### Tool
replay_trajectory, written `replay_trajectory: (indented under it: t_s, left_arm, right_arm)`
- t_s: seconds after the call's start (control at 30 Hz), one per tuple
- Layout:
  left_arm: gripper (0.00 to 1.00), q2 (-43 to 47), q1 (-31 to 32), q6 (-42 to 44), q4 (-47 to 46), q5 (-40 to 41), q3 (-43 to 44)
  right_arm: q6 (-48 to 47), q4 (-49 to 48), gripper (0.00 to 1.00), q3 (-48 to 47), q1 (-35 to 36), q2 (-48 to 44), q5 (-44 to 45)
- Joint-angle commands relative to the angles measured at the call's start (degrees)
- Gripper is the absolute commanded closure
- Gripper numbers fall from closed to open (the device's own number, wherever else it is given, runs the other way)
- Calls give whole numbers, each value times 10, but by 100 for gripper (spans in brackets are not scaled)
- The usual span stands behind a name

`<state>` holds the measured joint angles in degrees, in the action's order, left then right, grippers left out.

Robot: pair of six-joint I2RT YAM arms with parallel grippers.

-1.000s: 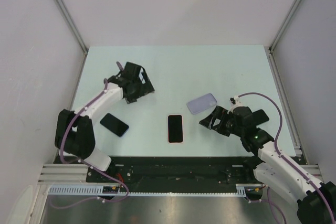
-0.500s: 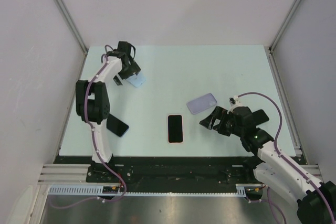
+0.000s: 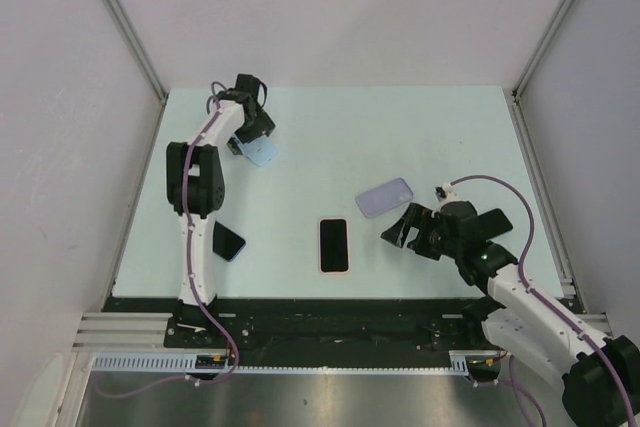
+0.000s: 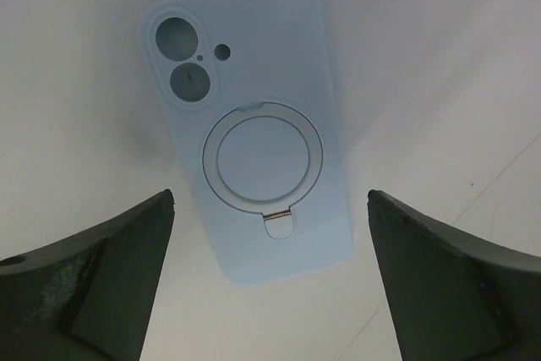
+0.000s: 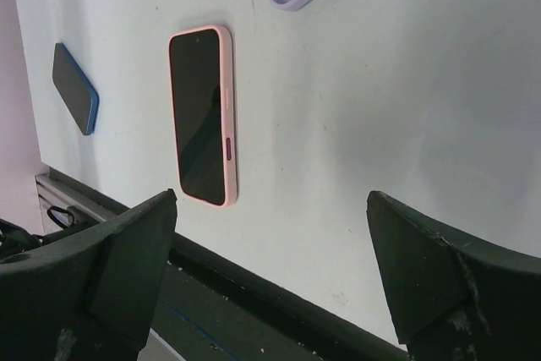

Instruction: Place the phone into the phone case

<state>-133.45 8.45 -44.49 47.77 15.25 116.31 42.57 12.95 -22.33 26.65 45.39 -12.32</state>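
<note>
A light blue phone case (image 4: 254, 124) lies back up on the table, its ring stand and camera holes showing. My left gripper (image 4: 270, 199) hangs open just above its near end, touching nothing; from above, the left gripper (image 3: 249, 135) is at the back left beside that case (image 3: 263, 155). A dark phone with a blue edge (image 3: 230, 242) lies near the left arm, partly hidden by it. A phone with a pink rim (image 5: 203, 116) lies screen up at the front centre. My right gripper (image 3: 402, 232) stands open and empty to its right.
An empty lavender case (image 3: 385, 197) lies hollow side up just beyond the right gripper. The table's dark front rail (image 5: 279, 293) runs in front of the right gripper. White walls and metal posts close the table in at the back and sides.
The left arm has swung from the mid-left of the table to the back left, and the light blue case now shows under its open gripper. The right arm has stayed put.
</note>
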Motion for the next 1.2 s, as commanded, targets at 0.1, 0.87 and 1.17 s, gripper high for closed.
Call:
replay_trajectory:
  t_s: [0.1, 0.87, 1.17]
  left_arm:
    - [0, -37, -2, -28, 28, 10, 41]
    - [36, 156, -1, 90, -124, -233, -285]
    - [39, 332, -1, 74, -277, -390, -544]
  right_arm:
    - [-21, -13, 2, -25, -21, 5, -10]
    - [23, -22, 4, -29, -35, -34, -71]
    - [79, -123, 7, -34, -10, 25, -93]
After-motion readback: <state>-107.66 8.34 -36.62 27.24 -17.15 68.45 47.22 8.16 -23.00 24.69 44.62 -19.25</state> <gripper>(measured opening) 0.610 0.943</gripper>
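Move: Just below the left hand's open fingers lies the light-blue phone case: its middle is about 3 cm ahead, 1 cm to the left and 3 cm lower. On the same table level, the loose black phone lies some 28 cm back and 4 cm left of this hand, and the purple case roughly 16 cm back and 39 cm right. From the right hand, the blue case is about 36 cm ahead, 40 cm left and 8 cm lower. Sinking some 2.5 cm to the blue case, the left hand partly closes its fingers there, then sweeps low over the table about 15 cm back and 7 cm right, away from the case, turning clockwise with its left side dipping as the fingers narrow further. The right hand meanwhile rises about 3 cm, touching nothing. ##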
